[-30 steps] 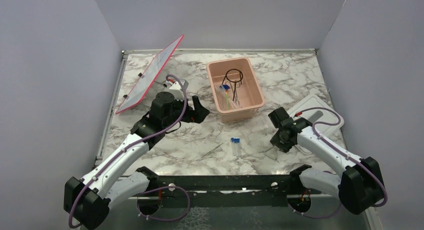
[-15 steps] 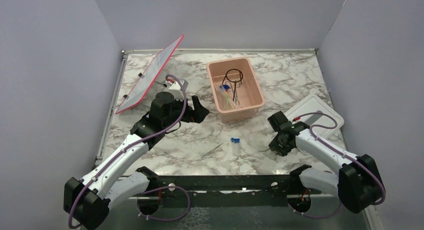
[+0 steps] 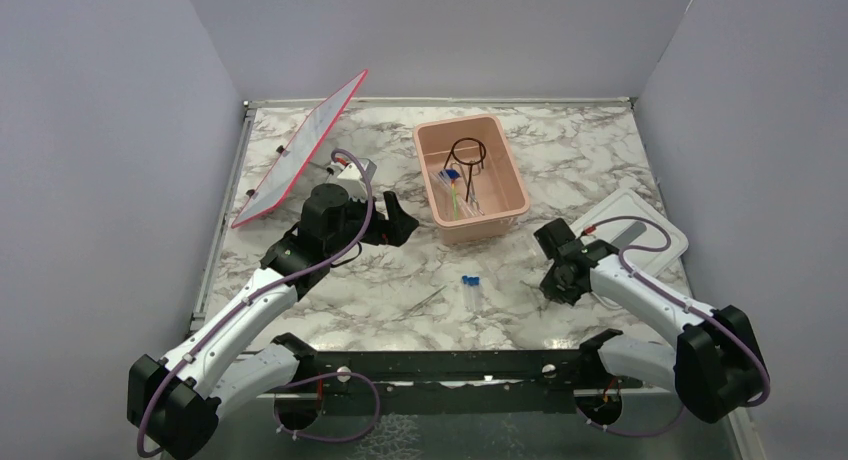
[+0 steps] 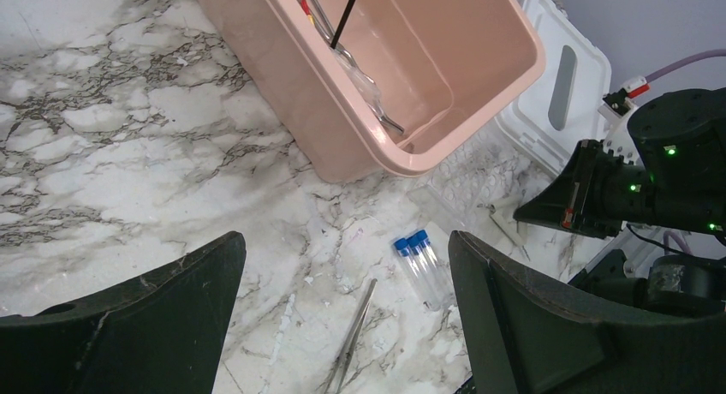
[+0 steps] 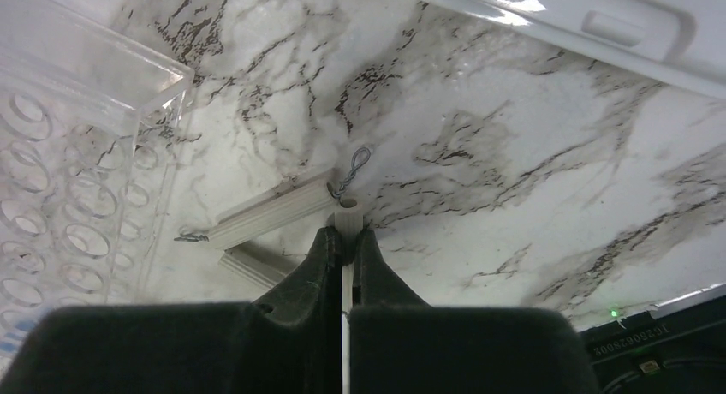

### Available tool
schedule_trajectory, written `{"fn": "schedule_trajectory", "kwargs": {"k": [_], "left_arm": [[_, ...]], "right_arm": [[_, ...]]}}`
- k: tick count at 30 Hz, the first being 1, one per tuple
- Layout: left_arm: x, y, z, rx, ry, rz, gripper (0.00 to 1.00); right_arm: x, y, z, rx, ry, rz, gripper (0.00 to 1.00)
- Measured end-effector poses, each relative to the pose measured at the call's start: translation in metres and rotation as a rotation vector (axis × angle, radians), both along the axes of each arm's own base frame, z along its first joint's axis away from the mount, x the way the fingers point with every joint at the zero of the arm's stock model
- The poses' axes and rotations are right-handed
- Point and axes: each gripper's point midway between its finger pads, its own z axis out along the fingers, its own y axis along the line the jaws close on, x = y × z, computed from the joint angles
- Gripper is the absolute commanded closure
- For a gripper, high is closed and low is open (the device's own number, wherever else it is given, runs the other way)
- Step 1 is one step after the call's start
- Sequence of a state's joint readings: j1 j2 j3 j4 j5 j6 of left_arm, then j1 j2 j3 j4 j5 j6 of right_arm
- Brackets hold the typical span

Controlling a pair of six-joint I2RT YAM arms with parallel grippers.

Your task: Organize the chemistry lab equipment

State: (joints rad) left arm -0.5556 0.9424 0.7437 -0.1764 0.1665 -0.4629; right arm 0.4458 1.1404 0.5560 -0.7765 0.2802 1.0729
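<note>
My right gripper point(image 5: 344, 233) is down at the marble table, shut on a thin white stick point(image 5: 347, 212) that has a small wire loop point(image 5: 355, 167) at its far end. Two similar white sticks point(image 5: 272, 217) lie just left of it. In the top view the right gripper point(image 3: 556, 283) sits right of three clear tubes with blue caps point(image 3: 471, 291) and metal tweezers point(image 3: 429, 300). My left gripper point(image 4: 344, 250) hangs open above the tubes point(image 4: 424, 267) and tweezers point(image 4: 351, 334), holding nothing. The pink tub point(image 3: 508, 170) holds a black wire ring stand point(image 3: 467, 152), pipettes and a green-yellow stick point(image 3: 456, 195).
A clear rack with round holes point(image 5: 68, 197) stands close to the left of my right gripper. The white lid point(image 3: 650, 230) lies at the right, beside the right arm. A red-edged panel point(image 3: 300, 150) leans at the back left. Walls close in three sides.
My right gripper has come down and shut on the white stick. Its arm shifted slightly left. The left arm has not moved.
</note>
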Motion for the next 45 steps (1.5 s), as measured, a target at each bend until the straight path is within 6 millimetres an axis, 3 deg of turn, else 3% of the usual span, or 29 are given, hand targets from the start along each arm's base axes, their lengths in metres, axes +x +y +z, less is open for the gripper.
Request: {"fn": "schedule_trajectory", "kwargs": {"k": [3,6,14,17,22,24,28,31,35,39,45], "left_arm": [[0.000,0.000,0.000,0.001,0.000,0.001,0.09],[0.000,0.000,0.000,0.001,-0.001,0.003,0.10],[0.002,0.002,0.000,0.006,-0.003,0.016,0.10],[0.002,0.002,0.000,0.006,-0.004,0.018,0.10],[0.003,0.003,0.000,0.007,-0.004,0.019,0.09],[0.003,0.003,0.000,0.007,-0.004,0.021,0.10],[0.003,0.003,-0.001,0.009,-0.005,0.026,0.09],[0.004,0.004,-0.001,0.011,-0.006,0.032,0.09],[0.005,0.006,-0.001,0.015,-0.007,0.041,0.09],[0.006,0.007,-0.002,0.018,-0.006,0.046,0.10],[0.007,0.008,-0.002,0.022,-0.008,0.056,0.09]], "right_arm": [[0.004,-0.005,0.013,-0.031,-0.017,-0.008,0.99],[0.018,-0.008,0.041,-0.049,-0.089,-0.021,0.99],[0.057,-0.029,0.140,-0.146,-0.356,-0.051,0.99],[0.076,-0.028,0.179,-0.157,-0.475,0.005,0.99],[0.108,0.001,0.233,-0.082,-0.670,0.169,0.99],[0.123,0.023,0.253,-0.016,-0.743,0.263,0.99],[0.148,0.070,0.274,0.107,-0.826,0.442,0.99],[0.163,0.102,0.273,0.192,-0.833,0.559,0.99],[0.179,0.140,0.256,0.298,-0.786,0.677,0.99],[0.188,0.168,0.223,0.384,-0.694,0.750,0.99],[0.191,0.194,0.175,0.474,-0.557,0.805,1.00]]}}
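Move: My right hand has the clay triangle pinched, still down on the table. The pink box it goes to has its middle roughly 24 cm ahead and 19 cm to the left, about 5 cm above the hand point. The clear tube rack stands about 8 cm ahead and 9 cm left, the white lid about 10 cm ahead and 12 cm right. From my left hand, the box lies some 15 cm ahead, 15 cm right and 15 cm below. With my right fingers still shut on one tube of the clay triangle, I lift it off the table, rising about 27 cm while reaching forward, then swing left and sink some 10 cm over the near part of the pink box. My wrist tips up and turns counter-clockwise, so the fingers go from nearly straight down to slanting forward and left. ##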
